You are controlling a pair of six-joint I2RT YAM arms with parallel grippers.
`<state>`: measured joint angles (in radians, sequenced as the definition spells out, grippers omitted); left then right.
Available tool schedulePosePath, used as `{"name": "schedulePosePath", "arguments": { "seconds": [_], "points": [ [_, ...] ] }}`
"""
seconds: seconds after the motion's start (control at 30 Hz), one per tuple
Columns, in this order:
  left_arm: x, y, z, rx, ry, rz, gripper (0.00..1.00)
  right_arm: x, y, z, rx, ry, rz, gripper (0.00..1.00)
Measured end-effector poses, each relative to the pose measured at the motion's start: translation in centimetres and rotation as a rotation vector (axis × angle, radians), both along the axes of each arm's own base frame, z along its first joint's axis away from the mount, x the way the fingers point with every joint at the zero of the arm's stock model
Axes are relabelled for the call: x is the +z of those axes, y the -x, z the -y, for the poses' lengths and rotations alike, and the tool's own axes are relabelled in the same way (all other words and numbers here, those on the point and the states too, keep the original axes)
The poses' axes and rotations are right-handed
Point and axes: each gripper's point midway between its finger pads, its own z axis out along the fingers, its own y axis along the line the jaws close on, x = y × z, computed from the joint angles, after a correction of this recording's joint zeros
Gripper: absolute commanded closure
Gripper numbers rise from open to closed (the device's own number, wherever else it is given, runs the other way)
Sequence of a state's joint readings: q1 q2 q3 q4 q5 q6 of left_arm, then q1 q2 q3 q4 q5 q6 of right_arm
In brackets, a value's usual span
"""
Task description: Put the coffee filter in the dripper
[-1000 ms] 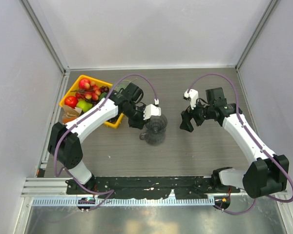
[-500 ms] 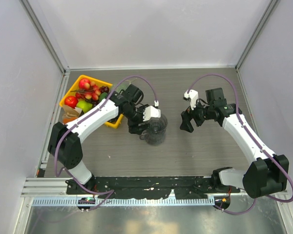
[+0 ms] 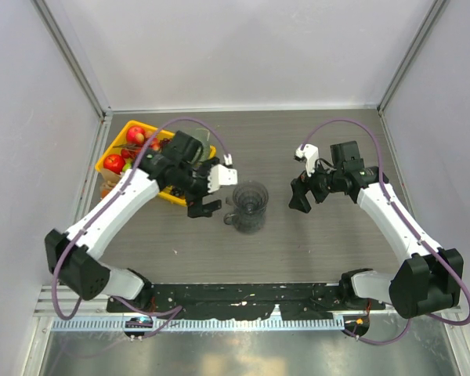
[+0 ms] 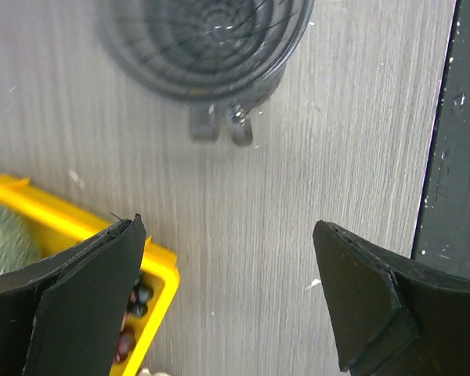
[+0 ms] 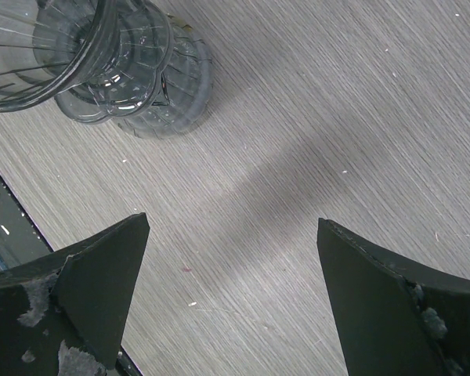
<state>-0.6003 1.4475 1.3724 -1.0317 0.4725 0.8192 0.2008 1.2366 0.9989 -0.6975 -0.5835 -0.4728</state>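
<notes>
The dripper [image 3: 249, 206], a clear ribbed glass vessel, stands upright mid-table with nothing inside it. In the left wrist view the dripper [image 4: 207, 39] is at the top edge, its handle pointing toward me. My left gripper [image 3: 206, 197] is open and empty just left of it, apart from it, with bare table between its fingers [image 4: 94, 282]. My right gripper [image 3: 299, 196] hovers open and empty to the right of the dripper [image 5: 102, 55], which shows at the upper left of the right wrist view. The coffee filter is out of view.
A yellow fruit tray [image 3: 112, 152] with apples, grapes and a green fruit sits at the back left, its corner [image 4: 160, 262] close to my left finger. An orange-brown carton [image 3: 110, 189] lies beside it. A black rail [image 4: 454, 157] runs along the near table edge.
My left gripper has opened wide and drawn back to the left, away from the dripper's rim. The dripper stays put. The right arm has not moved.
</notes>
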Motion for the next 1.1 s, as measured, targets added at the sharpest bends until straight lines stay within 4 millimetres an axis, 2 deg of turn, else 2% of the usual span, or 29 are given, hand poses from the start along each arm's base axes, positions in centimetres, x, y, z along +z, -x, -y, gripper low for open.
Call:
{"name": "schedulePosePath", "arguments": {
  "seconds": [0.1,0.2,0.27,0.3,0.37,0.43,0.6,0.67,0.73,0.9,1.1],
  "points": [
    [2.9,-0.6,-2.2,0.095,0.061,0.018,0.01,0.1,0.0,0.0,0.0,-0.002,0.0,0.05],
    [6.3,-3.3,-4.6,0.254,0.137,0.041,0.03,0.4,-0.2,0.0,0.0,-0.004,0.003,0.05],
    [8.7,-5.5,-6.7,0.383,0.191,0.064,0.1,0.7,-0.5,-0.1,0.0,-0.006,0.007,0.04],
    [10.1,-6.7,-8.4,0.463,0.222,0.077,0.15,0.9,-0.7,-0.1,0.0,-0.007,0.011,0.05],
    [11.6,-7.9,-10.9,0.559,0.258,0.099,0.25,1.2,-1.1,-0.1,-0.003,-0.008,0.015,0.04],
    [12.2,-8.6,-14.2,0.647,0.273,0.112,0.38,1.3,-1.3,-0.1,-0.004,-0.009,0.018,0.05],
    [10.8,-7.8,-23.0,0.798,0.199,0.129,0.64,1.3,-1.5,-0.2,-0.001,-0.012,0.009,0.05],
    [10.0,-7.1,-26.3,0.84,0.146,0.14,0.7,1.1,-1.5,-0.3,0.002,-0.015,0.001,0.05],
    [9.2,-6.7,-28.9,0.865,0.097,0.14,0.71,0.9,-1.5,-0.4,0.006,-0.019,-0.008,0.05],
    [6.4,-7.1,-32.7,0.897,0.011,0.101,0.68,0.7,-1.4,-0.6,0.013,-0.028,-0.023,0.05],
    [3.0,-7.2,-34.9,0.835,-0.11,0.108,0.65,0.7,-1.2,-0.9,0.019,-0.043,-0.033,0.04]
  ]
}}
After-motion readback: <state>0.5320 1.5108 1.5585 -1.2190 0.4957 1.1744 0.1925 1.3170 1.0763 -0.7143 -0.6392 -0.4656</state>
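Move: The box of coffee filters stands about 27 cm to the left hand's left and some 9 cm ahead, its middle about 13 cm below the hand. The near neighbour is the yellow fruit tray, centred roughly 15 cm left and 17 cm ahead of that hand, on the table. The dripper, on its carafe, lies about 12 cm to that hand's right and 3 cm ahead, some 5 cm lower. From the right hand the filter box is about 54 cm left and 5 cm ahead. The left hand, already clear of the dripper's handle and empty, rises about 12 cm while going some 8 cm forward, then sweeps left over the near side of the fruit tray, roughly 35 cm leftward in all, passing over the filter box and sinking about 9 cm on its far side. On the way the wrist swings some 50 degrees counter-clockwise and the wide-open fingers narrow to about a third open, touching nothing at the end. ##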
